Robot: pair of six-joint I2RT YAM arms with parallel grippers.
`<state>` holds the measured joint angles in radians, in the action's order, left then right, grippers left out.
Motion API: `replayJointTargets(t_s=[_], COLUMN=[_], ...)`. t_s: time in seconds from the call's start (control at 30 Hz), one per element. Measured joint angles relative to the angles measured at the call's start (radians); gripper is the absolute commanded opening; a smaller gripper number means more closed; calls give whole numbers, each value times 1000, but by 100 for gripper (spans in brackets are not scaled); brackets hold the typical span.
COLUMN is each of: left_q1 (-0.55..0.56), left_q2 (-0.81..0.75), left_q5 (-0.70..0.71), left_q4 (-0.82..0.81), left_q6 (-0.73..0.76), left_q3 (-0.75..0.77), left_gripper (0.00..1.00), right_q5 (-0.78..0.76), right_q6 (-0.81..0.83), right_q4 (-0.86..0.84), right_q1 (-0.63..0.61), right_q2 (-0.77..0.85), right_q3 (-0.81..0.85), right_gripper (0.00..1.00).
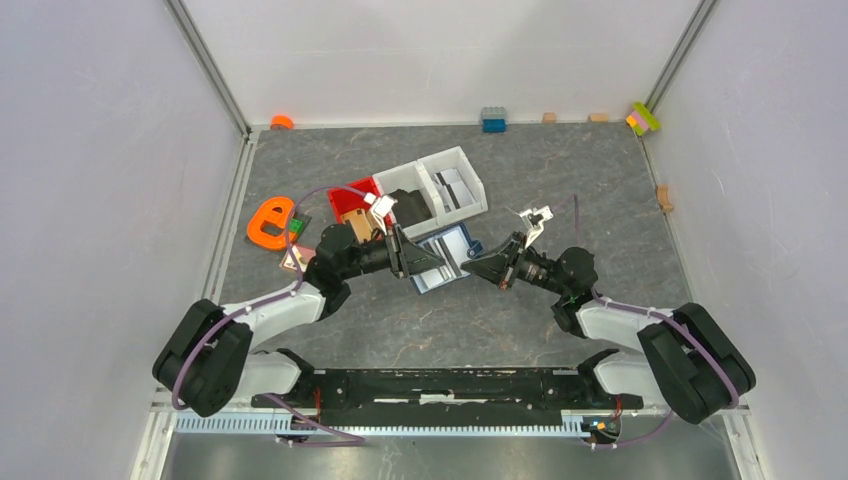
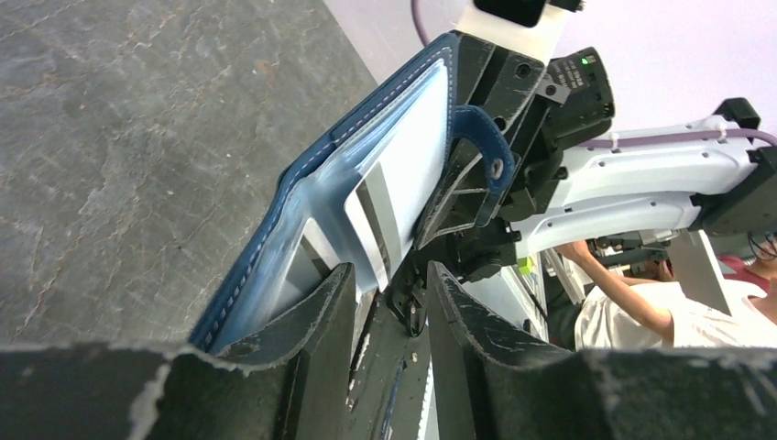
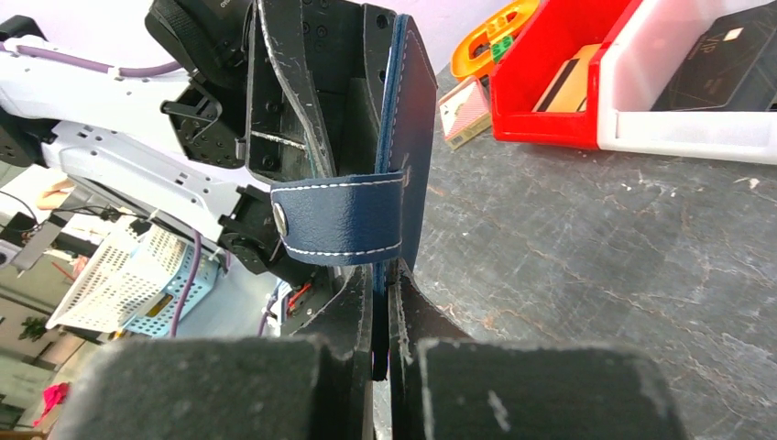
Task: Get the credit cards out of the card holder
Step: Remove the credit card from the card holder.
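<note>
The navy card holder (image 1: 447, 257) hangs open above the mat between my two grippers. My right gripper (image 3: 383, 291) is shut on the edge of its outer flap (image 3: 414, 128), just below the strap tab (image 3: 339, 220). In the left wrist view the light blue inside faces me. A silvery credit card (image 2: 376, 220) sticks out of a pocket, its lower end right at my left gripper (image 2: 389, 271). The jaws stand apart, with nothing clamped between them. A dark grey card (image 3: 724, 60) lies in the white bin.
A white divided bin (image 1: 470, 170) and a red bin (image 1: 348, 192) stand just behind the holder. Light grey cards (image 1: 455, 190) lie in the white bin. An orange object (image 1: 268, 222) is at the left. Small blocks (image 1: 493, 120) line the far wall.
</note>
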<state>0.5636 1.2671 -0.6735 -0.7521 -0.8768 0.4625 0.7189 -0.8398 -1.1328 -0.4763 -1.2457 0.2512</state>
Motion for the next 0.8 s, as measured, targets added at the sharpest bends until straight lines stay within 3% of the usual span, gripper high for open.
replayJointTargets(t_s=[0.2,0.4,0.43,0.5,0.63,0.73,0.8], left_q1=[2,2,2,2,2,5,5], left_q2=[14,40,40,37,18,13,14], left_q5=[-26,-44,-44,-43,-38,-31,-25], left_q4=[-55,-92,-97,-110,-100,-72,-45], left_q6=[-23,-55,-58,-60,-58,-54,-53], left_q3=[3,3,3,3,2,2,2], left_gripper=[38,8,5,2,2,2,2], right_q5=[26,40,40,38,40,39,33], right_q6=[-48,-74,-75,-76,-67,-42,-15], right_q4=[-78,-124,-132,-138,-136,-115,-83], right_q1=[-3,-12,-13,-12,-14,-19,-19], right_q2=[-40,-63,-63,-63,-63,-51,-27], right_q3=[0,0,0,0,0,0,0], right_gripper=[0,0,5,22,47,56,58])
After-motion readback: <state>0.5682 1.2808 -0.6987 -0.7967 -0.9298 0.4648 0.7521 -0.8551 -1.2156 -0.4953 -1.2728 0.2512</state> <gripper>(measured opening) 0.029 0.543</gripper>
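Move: The card to be taken sticks out of the open card holder between the left hand's parted fingers, its middle about 2 cm ahead, 2 cm to the right and level. The holder's middle is roughly 1 cm ahead of that hand and 2 cm lower; its strap is some 3 cm ahead and 6 cm right. The tray's middle compartment is about 12 cm ahead, 7 cm left and 16 cm down. From the right hand, shut on the holder's edge, the card is 2 cm ahead and 2 cm left. The card's projecting edge gets pinched by the left fingers, which close from under half open to nearly shut while that hand stays almost in place, rising about 1 cm. The right hand, still gripping the holder, eases back about 1 cm, also slightly up and left; once the left grip has shut, the right fingers open to about half and release the holder's edge. ##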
